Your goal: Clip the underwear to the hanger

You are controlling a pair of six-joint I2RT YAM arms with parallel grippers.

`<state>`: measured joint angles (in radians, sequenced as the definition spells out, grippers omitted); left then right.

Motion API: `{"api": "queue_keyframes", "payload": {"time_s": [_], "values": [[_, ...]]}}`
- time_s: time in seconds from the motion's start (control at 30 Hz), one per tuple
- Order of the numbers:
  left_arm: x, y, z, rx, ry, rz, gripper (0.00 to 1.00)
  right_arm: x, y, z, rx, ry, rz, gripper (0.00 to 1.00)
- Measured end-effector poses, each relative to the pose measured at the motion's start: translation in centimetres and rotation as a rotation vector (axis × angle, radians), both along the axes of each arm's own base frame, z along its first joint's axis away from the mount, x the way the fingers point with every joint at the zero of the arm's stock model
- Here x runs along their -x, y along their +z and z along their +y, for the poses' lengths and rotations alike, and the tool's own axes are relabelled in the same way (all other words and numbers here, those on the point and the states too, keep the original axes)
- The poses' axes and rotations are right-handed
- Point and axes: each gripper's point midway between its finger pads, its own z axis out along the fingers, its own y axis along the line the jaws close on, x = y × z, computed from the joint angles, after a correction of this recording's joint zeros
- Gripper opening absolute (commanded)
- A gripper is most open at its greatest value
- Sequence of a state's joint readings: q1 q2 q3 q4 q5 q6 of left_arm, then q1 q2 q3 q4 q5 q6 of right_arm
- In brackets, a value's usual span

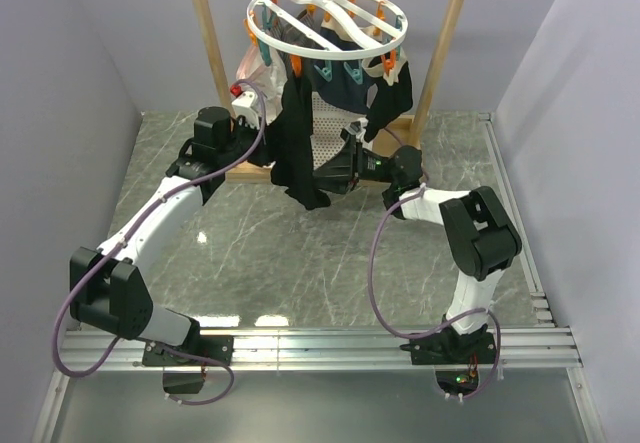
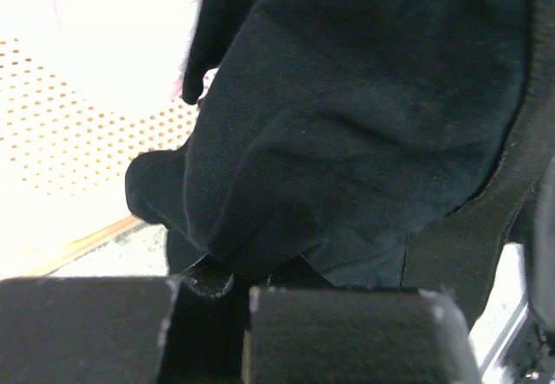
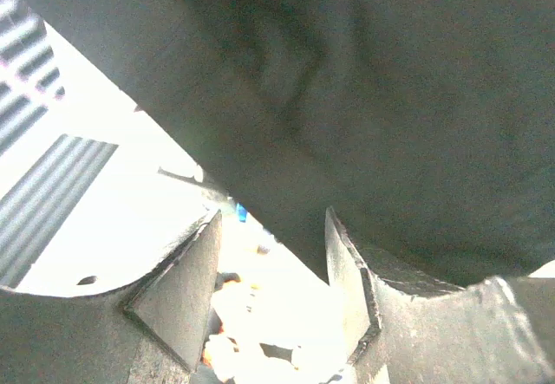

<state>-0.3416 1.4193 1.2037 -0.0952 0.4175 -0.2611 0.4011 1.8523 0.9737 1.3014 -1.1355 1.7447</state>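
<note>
The round white hanger with orange and teal clips hangs from a wooden frame. The black underwear droops from its near rim, one part running right. At the fabric's left edge sits my left gripper. In the left wrist view that gripper is shut, with a fold of the underwear pinched between its pads. My right gripper is at the right side of the hanging cloth. In the right wrist view it stands open, the underwear lying over its right finger and nothing between the fingers.
The wooden frame stands at the back of the marble table. A white perforated basket sits behind the underwear. A pale pink garment hangs at the hanger's left. Grey walls close in both sides.
</note>
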Motion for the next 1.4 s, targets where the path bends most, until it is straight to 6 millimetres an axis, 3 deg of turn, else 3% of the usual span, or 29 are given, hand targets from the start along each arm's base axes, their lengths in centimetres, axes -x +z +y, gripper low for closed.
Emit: {"api": "queue_keyframes", "payload": {"time_s": [0.27, 0.4, 0.5, 0.6, 0.8, 0.97, 1.1, 1.27, 1.4], "values": [[-0.3, 0.0, -0.2, 0.04, 0.017, 0.048, 0.0, 0.9, 0.2, -0.3, 0.004, 0.005, -0.118, 0.63], [-0.3, 0.7, -0.4, 0.06, 0.011, 0.049, 0.0, 1.5, 0.1, -0.5, 0.034, -0.03, -0.283, 0.63], [-0.1, 1.1, -0.7, 0.077, -0.001, 0.054, 0.0, 1.8, 1.2, -0.7, 0.043, -0.05, -0.4, 0.6], [0.0, 1.2, -0.9, 0.088, -0.012, 0.065, 0.0, 1.3, 1.4, -0.5, 0.065, -0.066, -0.468, 0.58], [0.3, 1.0, -1.3, 0.106, -0.027, 0.089, 0.0, -0.8, -0.2, 0.0, 0.183, -0.088, -0.524, 0.55], [0.5, 1.1, -1.6, 0.122, -0.039, 0.101, 0.0, -2.4, -0.9, 0.0, 0.283, -0.115, -0.595, 0.36], [0.6, 1.3, -1.8, 0.129, -0.04, 0.098, 0.0, -3.1, -2.3, -0.3, 0.363, -0.126, -0.619, 0.0], [1.0, 1.6, -2.5, 0.117, -0.022, 0.082, 0.0, -3.6, -2.4, -0.7, 0.425, -0.139, -0.631, 0.0], [2.3, 1.2, -3.1, 0.095, -0.02, 0.068, 0.01, -3.6, -0.6, -1.4, 0.45, -0.174, -0.659, 0.0]]}}
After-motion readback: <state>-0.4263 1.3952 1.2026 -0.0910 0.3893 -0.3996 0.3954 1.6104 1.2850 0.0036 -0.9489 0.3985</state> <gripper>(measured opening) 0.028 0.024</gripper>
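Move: The right hand is open, pointing left at the underwear, whose middle hangs about 5 cm to its left, 5 cm ahead and 3 cm above. The orange clip over the underwear is some 6 cm left, 14 cm ahead and 20 cm above; the teal clip is at about the same distance ahead and height, roughly straight ahead. The left hand already holds the underwear's left side, its middle about 6 cm to that hand's right, level ahead and 3 cm above. Back a couple of centimetres first, then forward some 5 cm along the underwear's right side goes the right hand, fingers still open and pointing left. It rolls some 40 degrees about its fingers, forward side rising, and the fingertips dip slightly before shutting to pinch the near right edge. The left hand keeps its pinch and eases about 3 cm right, drawing back slightly at the end. ##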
